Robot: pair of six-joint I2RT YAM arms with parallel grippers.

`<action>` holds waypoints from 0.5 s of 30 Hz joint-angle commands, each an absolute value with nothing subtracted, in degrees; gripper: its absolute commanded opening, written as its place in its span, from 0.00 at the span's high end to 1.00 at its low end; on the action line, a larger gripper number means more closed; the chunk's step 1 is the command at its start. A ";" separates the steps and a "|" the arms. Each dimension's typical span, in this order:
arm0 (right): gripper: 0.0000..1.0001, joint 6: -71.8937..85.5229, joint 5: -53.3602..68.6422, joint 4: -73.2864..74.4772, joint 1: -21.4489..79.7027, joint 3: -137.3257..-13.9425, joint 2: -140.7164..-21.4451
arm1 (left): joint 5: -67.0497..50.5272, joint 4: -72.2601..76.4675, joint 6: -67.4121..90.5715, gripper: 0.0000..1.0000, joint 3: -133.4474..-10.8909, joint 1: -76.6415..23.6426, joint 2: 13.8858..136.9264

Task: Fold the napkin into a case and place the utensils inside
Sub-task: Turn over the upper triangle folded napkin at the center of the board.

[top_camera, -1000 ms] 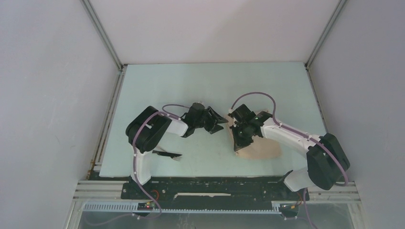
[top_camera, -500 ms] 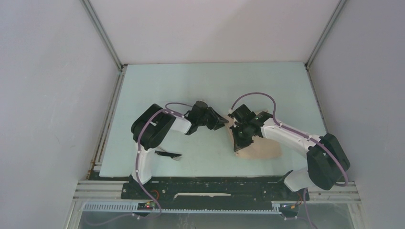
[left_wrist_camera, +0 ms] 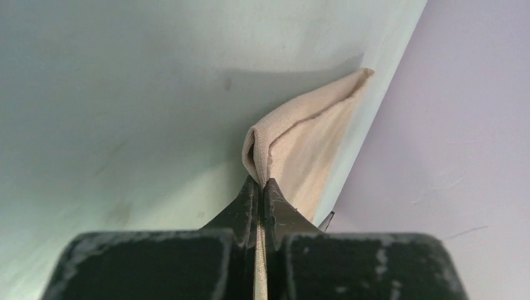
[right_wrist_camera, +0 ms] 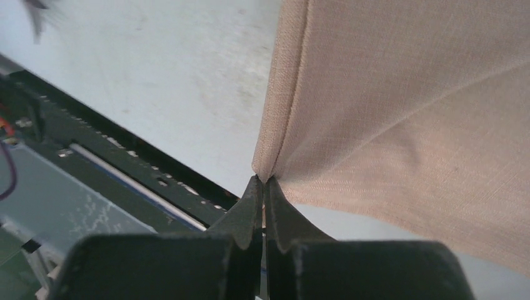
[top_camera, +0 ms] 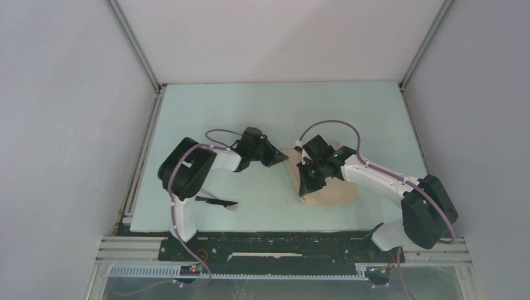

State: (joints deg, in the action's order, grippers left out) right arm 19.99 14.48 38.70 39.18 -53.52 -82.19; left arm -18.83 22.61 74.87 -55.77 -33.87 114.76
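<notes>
The tan napkin (top_camera: 337, 190) lies folded on the pale green table, right of centre. My left gripper (top_camera: 281, 156) is shut on its far left corner; the left wrist view shows that cloth (left_wrist_camera: 300, 134) bunched into a fold at the closed tips of my left gripper (left_wrist_camera: 260, 182). My right gripper (top_camera: 305, 189) is shut on the napkin's near left edge, and in the right wrist view the fabric (right_wrist_camera: 406, 106) rises taut from the tips of my right gripper (right_wrist_camera: 263, 181). The utensils (top_camera: 218, 201) lie as a dark bundle by the left arm's base, apart from both grippers.
The black base rail (top_camera: 281, 240) runs along the table's near edge, close below the napkin's near side. White walls with metal corner posts (top_camera: 134, 47) enclose the table on three sides.
My left gripper has shut on the napkin's far left corner and moved left, drawing the cloth leftward. My right gripper has kept its grip and shifted slightly left with it.
</notes>
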 commanded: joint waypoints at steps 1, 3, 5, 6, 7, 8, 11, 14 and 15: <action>1.00 23.03 23.16 32.48 42.95 -56.90 -82.49 | -16.77 14.55 67.43 1.00 -52.26 -26.90 100.34; 1.00 25.04 26.17 29.58 45.57 -59.80 -84.04 | -16.17 8.86 63.89 1.00 -51.20 -24.08 92.91; 1.00 27.66 29.97 25.62 48.37 -63.18 -85.79 | -13.93 2.15 60.36 1.00 -51.17 -21.48 85.38; 1.00 29.04 32.01 23.64 49.67 -65.06 -86.69 | -12.18 -3.44 58.41 1.00 -51.87 -20.64 81.75; 1.00 30.47 34.46 21.35 50.97 -66.74 -87.53 | -9.94 -7.85 56.47 1.00 -53.12 -20.05 78.08; 1.00 32.81 36.87 18.49 51.84 -67.99 -88.03 | -7.72 -11.82 54.59 1.00 -54.94 -19.62 75.12; 1.00 38.91 43.83 7.26 53.01 -69.14 -88.35 | -0.50 -22.51 49.41 1.00 -62.16 -19.60 68.36; 1.00 43.74 48.24 -1.15 52.07 -66.94 -87.75 | 5.48 -26.87 46.55 1.00 -67.90 -19.99 66.45; 1.00 45.73 49.46 -5.34 51.23 -64.67 -87.38 | 6.63 -27.01 45.79 1.00 -69.13 -20.56 67.05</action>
State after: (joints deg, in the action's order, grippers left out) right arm 35.99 36.84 8.19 51.48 -67.96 -88.64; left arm -5.91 -20.88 53.10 -62.89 -20.40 67.90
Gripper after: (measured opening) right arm 0.007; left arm 0.011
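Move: The napkin is already pinched by the far and near ends of its left edge. Its middle lies about 13 cm right, 7 cm back and 2 cm below the left hand at the far corner. From the right hand at the near corner, it is some 8 cm ahead, 8 cm right and 3 cm below. The knife, crossed with the fork, lies about 30 cm left and 2 cm back of the right hand, roughly 25 cm left and 17 cm back of the left. The napkin's left edge, still pinched at both corners, is swept up and left over the bare board, towards the side where the utensils lie. The left hand climbs about 24 cm while going 17 cm left, tilting its fingers upward; the right goes some 18 cm left and 15 up, rolling its fingers from pointing down to mostly leftward. Both grips stay shut. ##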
